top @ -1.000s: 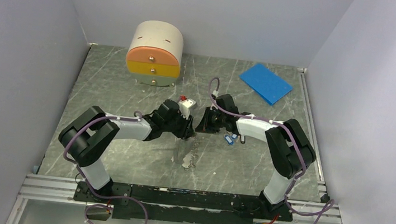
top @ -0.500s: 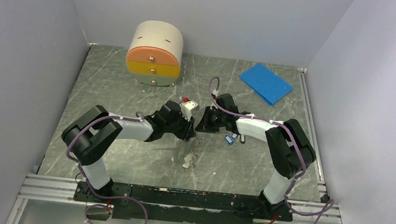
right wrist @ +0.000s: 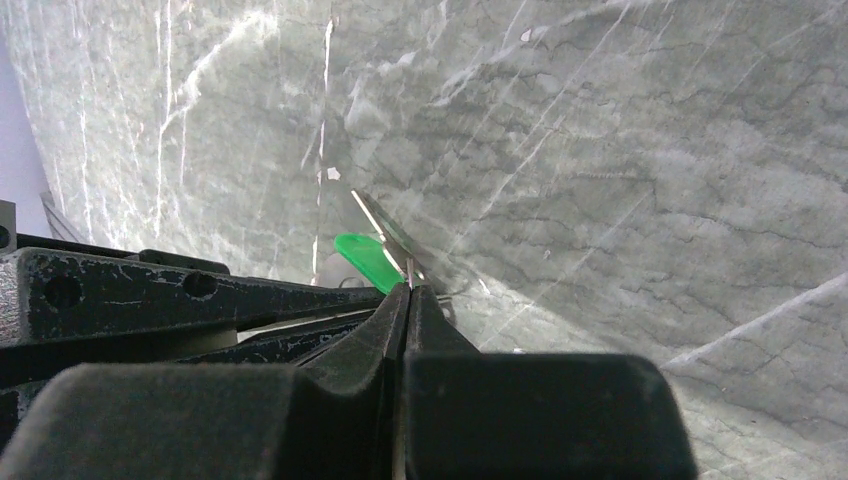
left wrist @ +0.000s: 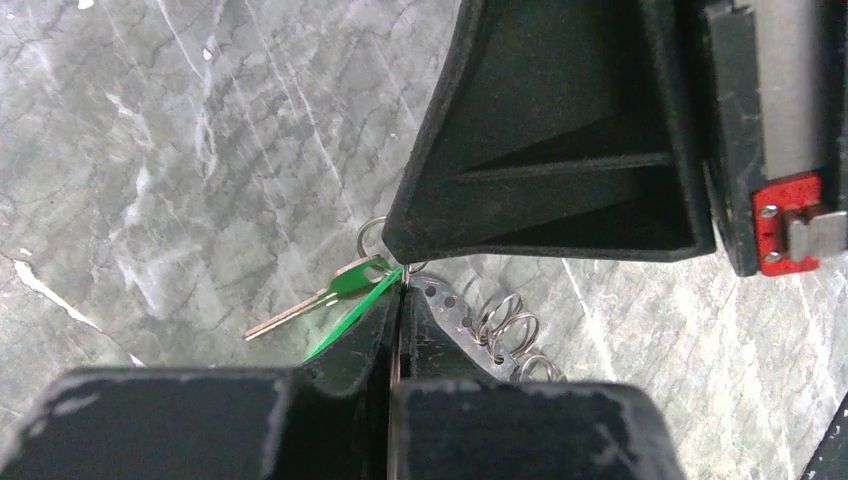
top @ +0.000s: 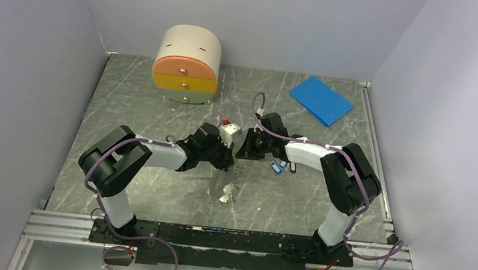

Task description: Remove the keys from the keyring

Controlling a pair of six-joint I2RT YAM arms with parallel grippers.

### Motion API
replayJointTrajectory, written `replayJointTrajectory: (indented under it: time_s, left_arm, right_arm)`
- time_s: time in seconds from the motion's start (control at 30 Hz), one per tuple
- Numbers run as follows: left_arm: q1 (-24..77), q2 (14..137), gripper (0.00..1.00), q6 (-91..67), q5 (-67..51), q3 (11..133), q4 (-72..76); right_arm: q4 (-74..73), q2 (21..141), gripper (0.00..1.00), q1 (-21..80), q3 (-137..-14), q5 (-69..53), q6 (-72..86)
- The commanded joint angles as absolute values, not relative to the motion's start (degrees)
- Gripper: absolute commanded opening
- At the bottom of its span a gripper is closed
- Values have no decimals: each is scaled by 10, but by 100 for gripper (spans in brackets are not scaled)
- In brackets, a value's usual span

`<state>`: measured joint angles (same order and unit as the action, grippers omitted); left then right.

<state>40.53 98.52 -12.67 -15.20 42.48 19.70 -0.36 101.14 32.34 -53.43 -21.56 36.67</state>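
The two grippers meet tip to tip above the table's middle. A green-headed key point(left wrist: 352, 279) with a silvery blade hangs from the keyring point(left wrist: 371, 236), a thin wire loop. My right gripper point(right wrist: 408, 290) is shut on that wire, the green key point(right wrist: 364, 257) just beyond its tips. My left gripper point(left wrist: 401, 287) is shut too, pinching the ring beside the key; a green edge runs along its left finger. A holed metal plate point(left wrist: 462, 312) and ring chain point(left wrist: 508, 328) trail from the ring. In the top view the chain point(top: 234, 181) hangs below the grippers.
Small blue and black tags point(top: 277, 168) lie under the right forearm. A round drawer box point(top: 186, 64) with orange and yellow fronts stands at the back left. A blue flat pad point(top: 320, 99) lies at the back right.
The left gripper has closed onto the ring and edged slightly right towards the right gripper. The right arm and the hanging chain have stayed put.
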Motion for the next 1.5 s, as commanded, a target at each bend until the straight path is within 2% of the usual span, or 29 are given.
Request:
replayJointTrajectory:
  time_s: [0.0, 0.43, 1.07, 1.37, 1.47]
  left_arm:
    - [410, 964, 3, -105, -159, 413, 244]
    - [409, 883, 3, -107, -146, 337, 338]
    - [409, 831, 3, -142, -145, 247, 492]
    - [408, 809, 3, -150, -140, 222, 508]
    - [408, 817, 8, -156, -138, 217, 518]
  right_arm:
    - [14, 985, 0, 322, -546, -229, 375]
    - [27, 971, 0, 306, -530, -251, 375]
    - [124, 959, 0, 292, -472, -291, 404]
    - [142, 911, 0, 286, -468, -291, 388]
    - [134, 885, 0, 287, -473, -293, 368]
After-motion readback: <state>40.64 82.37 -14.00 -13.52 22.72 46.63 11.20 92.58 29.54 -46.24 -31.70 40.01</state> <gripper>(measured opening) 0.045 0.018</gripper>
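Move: The small split ring with the green piece and key is already pinched between the two closed grippers, about 1 cm ahead and 1 cm right of the left hand, and about 1 cm left and 1 cm back of the right. The key lies roughly 2 cm ahead and 1 cm left of the left hand, just below it. The perforated metal hoop's middle is some 7 cm back and 2 cm left of that hand, 2 cm lower. The nearest blue tag lies about 12 cm right and 3 cm back of the right hand, 4 cm lower. The split ring and what hangs from it are carried up between the two shut grippers, the left rising about 7 cm while easing some 2 cm back and 2 cm left, the right rising about 5 cm and slightly back. Both wrists tilt their fingers up towards level, the left by some 20 degrees, the right by about 15, and neither lets go. ##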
